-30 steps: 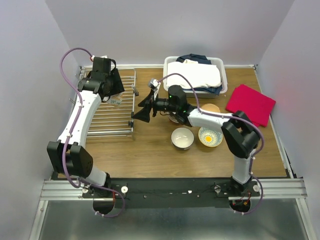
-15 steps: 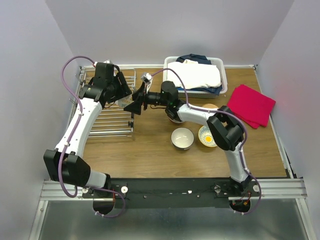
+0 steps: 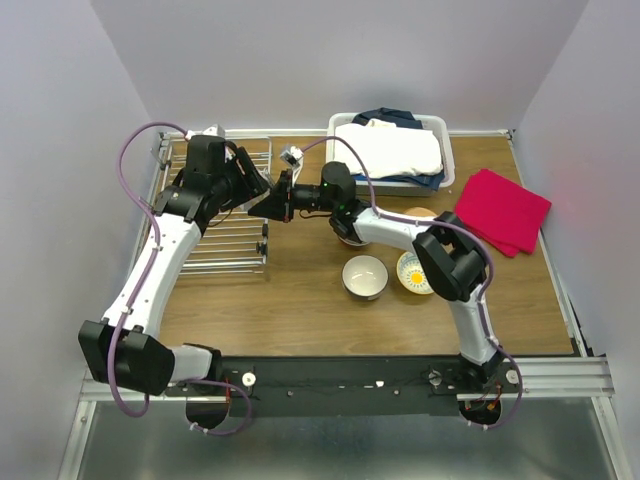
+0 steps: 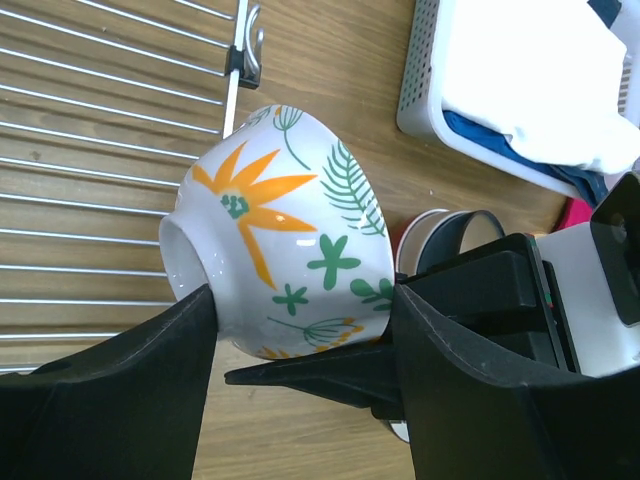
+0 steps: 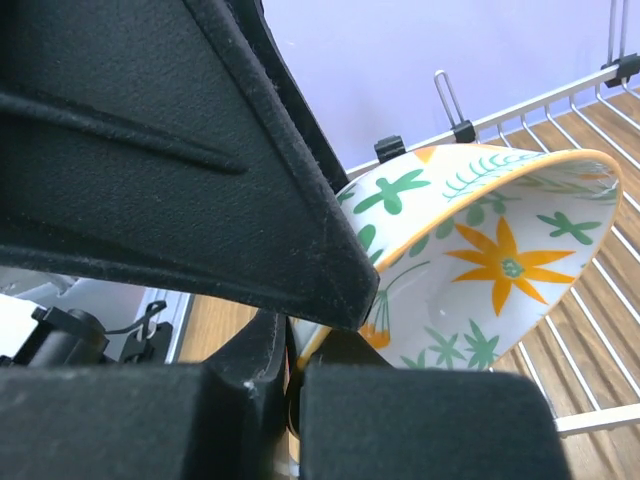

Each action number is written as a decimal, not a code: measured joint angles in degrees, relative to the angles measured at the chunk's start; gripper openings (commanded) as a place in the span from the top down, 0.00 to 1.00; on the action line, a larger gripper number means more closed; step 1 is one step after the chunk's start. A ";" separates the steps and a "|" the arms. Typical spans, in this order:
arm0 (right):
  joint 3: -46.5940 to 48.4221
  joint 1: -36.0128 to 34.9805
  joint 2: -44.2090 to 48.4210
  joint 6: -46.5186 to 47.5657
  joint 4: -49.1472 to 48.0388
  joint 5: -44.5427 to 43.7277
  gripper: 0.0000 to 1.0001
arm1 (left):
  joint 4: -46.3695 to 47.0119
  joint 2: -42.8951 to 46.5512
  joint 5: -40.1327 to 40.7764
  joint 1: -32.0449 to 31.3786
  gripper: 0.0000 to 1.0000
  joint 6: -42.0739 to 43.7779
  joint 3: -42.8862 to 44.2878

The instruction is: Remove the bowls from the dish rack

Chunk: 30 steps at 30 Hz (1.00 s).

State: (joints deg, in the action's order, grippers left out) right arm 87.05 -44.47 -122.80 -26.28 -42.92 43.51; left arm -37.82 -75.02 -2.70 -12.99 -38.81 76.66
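Observation:
A white bowl with orange flowers and green leaves [image 4: 280, 240] hangs tipped on its side above the right edge of the dish rack [image 3: 225, 235]. My left gripper [image 4: 300, 312] is starting to let go of it, one finger at its foot and one at its rim. My right gripper [image 5: 345, 320] has come in from the right and is shut on the rim of the same bowl [image 5: 480, 270]. In the top view the two grippers [image 3: 262, 195] meet and hide the bowl. The rack's wires [image 4: 100, 150] show bare below it.
Other bowls stand on the table: a cream one [image 3: 365, 276], a yellow-patterned one [image 3: 420, 273], a tan one [image 3: 422, 214] and a red and a dark one [image 4: 440, 230]. A white basket of laundry [image 3: 390, 150] and a red cloth [image 3: 500, 208] lie behind.
My right gripper swung left to the bowl and shut on its rim. My left arm carried the bowl rightward to the rack's right edge.

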 measured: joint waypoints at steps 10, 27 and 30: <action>-3.80 -0.22 8.28 8.72 16.17 -2.75 0.99 | 8.33 9.49 0.00 0.00 0.01 6.19 -4.83; -13.66 -0.20 40.92 23.32 75.19 -33.59 0.99 | 26.82 36.83 11.17 -0.15 0.01 23.17 -35.56; -14.58 -0.22 42.95 22.67 83.34 -39.17 0.99 | 28.24 38.53 12.72 -0.15 0.01 23.91 -39.26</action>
State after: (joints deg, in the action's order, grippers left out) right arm 72.47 -44.69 -79.85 -3.62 40.42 4.34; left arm -9.58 -36.49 10.02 -13.15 -14.90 37.41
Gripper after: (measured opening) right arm 0.098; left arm 0.990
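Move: My left hand still grips the floral bowl, its middle about 3 cm ahead of the finger pads; the empty rack's middle lies some 11 cm ahead and 17 cm left of that hand, 20 cm lower. My right fingers are already shut on the bowl's rim. From them the plain white bowl lies about 25 cm right, 4 cm back and 17 cm down; the bowl stack 22 cm right, 8 cm ahead; the patterned bowl 39 cm right, 3 cm back. I open my left fingers to let go of the floral bowl, rise about 8 cm clear, then swing back and left while sinking again, the hand tipping up some 30 degrees. My right hand keeps its pinch on the rim and speeds up to the right, about 24 cm and somewhat back, over to the plain white bowl, rolling so its fingers turn from pointing left towards down. ##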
